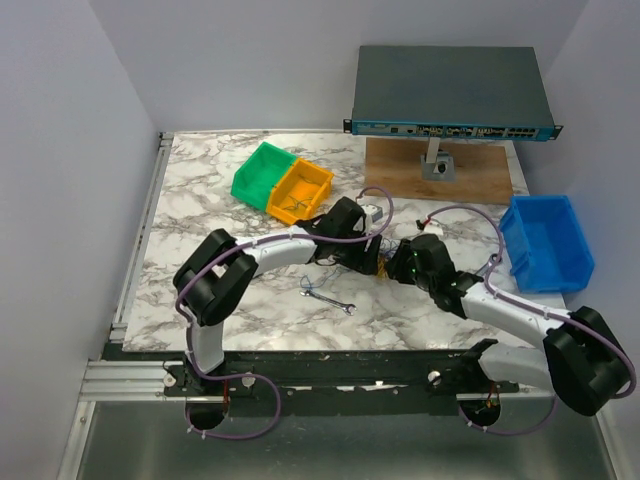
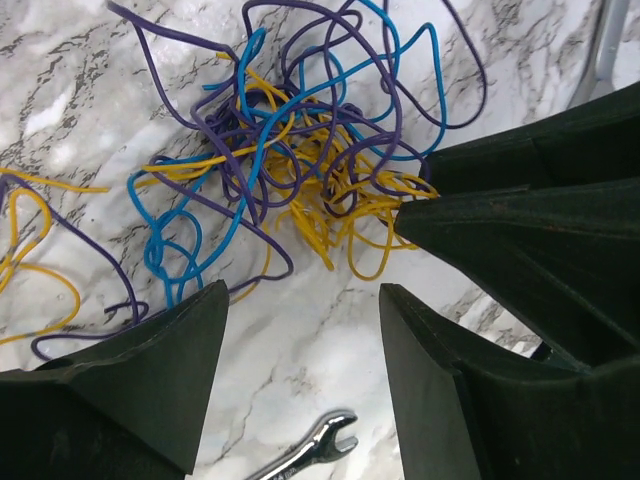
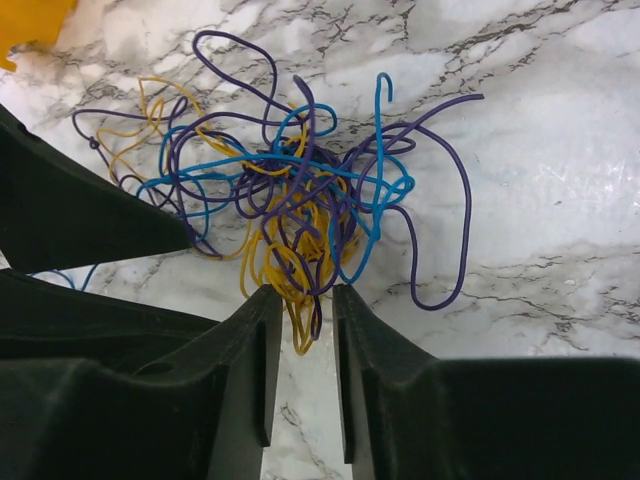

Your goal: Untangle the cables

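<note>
The cables (image 3: 300, 200) are a tangled clump of thin blue, yellow and purple wires on the marble table, mid-table between the two arms (image 1: 385, 262). My right gripper (image 3: 305, 292) is at the clump's near edge, open by a narrow gap. A yellow loop and a purple loop hang between its tips. My left gripper (image 2: 302, 295) stands open on the opposite side of the cables (image 2: 300, 150), with marble and the end of a wrench showing between its fingers. The two grippers face each other across the clump, left (image 1: 365, 255) and right (image 1: 400, 262).
A small silver wrench (image 1: 330, 298) lies just by the left gripper (image 2: 310, 450). Green (image 1: 262, 172) and orange (image 1: 298, 190) bins stand at the back left, a blue bin (image 1: 548, 240) at the right. A network switch (image 1: 450, 92) sits over a wooden board (image 1: 440, 170) at the back.
</note>
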Controlling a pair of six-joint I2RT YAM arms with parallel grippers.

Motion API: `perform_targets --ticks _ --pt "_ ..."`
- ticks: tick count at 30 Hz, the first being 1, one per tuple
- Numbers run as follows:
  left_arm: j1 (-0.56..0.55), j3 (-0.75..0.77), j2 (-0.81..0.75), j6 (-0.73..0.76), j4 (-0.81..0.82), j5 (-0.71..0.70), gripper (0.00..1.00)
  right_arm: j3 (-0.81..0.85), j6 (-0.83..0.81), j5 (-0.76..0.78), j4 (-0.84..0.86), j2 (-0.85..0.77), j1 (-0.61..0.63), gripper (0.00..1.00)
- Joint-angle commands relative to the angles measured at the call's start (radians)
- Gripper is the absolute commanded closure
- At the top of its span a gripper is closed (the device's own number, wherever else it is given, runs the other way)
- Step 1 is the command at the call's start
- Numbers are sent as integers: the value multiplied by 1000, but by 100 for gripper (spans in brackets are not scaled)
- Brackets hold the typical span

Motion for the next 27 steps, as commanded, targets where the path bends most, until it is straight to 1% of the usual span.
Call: perform_targets --ticks 1,2,4,6,7,9,10,11,13,14,15,16,19,23,25,27 --pt "-6 58 62 16 -19 17 37 -16 -19 -8 95 49 -6 68" --pt "-6 73 74 14 -26 22 37 -14 -21 -11 98 61 -5 68" --pt "-7 90 92 12 -25 41 38 -15 -17 -23 114 77 -6 73" --pt "-7 102 101 9 -23 46 39 -22 -11 -41 132 81 -4 87" --pt "-8 109 106 10 -25 50 42 -26 -4 -52 135 80 -4 94" --pt "-8 132 126 14 -40 59 46 -34 9 -69 142 70 -6 99" --pt "-7 145 138 13 -54 60 50 -40 17 -74 144 60 -4 99" --pt "-7 159 148 12 -64 61 55 -47 25 -79 146 46 -4 99" --pt "-7 173 157 11 -74 71 74 -61 34 -82 146 18 -4 99" --pt "-7 174 156 10 -72 69 87 -67 38 -72 138 4 -5 99" --pt "-7 169 152 11 -66 60 96 -71 42 -54 118 -12 -4 99" --pt "-6 167 150 11 -66 47 100 -79 48 -28 103 -26 -6 99" --pt "-3 167 131 11 -85 18 100 -104 76 38 66 -72 -5 99" --pt "-3 113 68 17 -60 -42 100 -97 129 133 3 -113 -6 99" --pt "-1 101 52 23 -59 -83 100 -71 163 189 -51 -119 -5 99" --pt "12 105 42 23 -78 -105 100 -31 208 256 -151 -119 -5 98"
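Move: The tangled cables lie as one low pile just in front of both grippers: the middle is about 2 cm ahead and 3 cm right of the left hand, and some 4 cm ahead and 2 cm left of the right hand, 2 cm or so below both. A yellow loop end sticks out 1 cm ahead of the right hand. The open-ended wrench is roughly 10 cm left and 8 cm back from the left hand; the ring wrench is about 17 cm right and 3 cm back from the right hand. Both grippers shut on strands at the edge of the cable pile: the right first, pinching the yellow and purple loop after sinking about 1 cm, then drawing it some 3 cm rightward with a slight rise and a small clockwise turn. The left sinks 1.5 cm and slides 2 cm right into the pile, closes on a purple strand, then eases back left about 1 cm. ##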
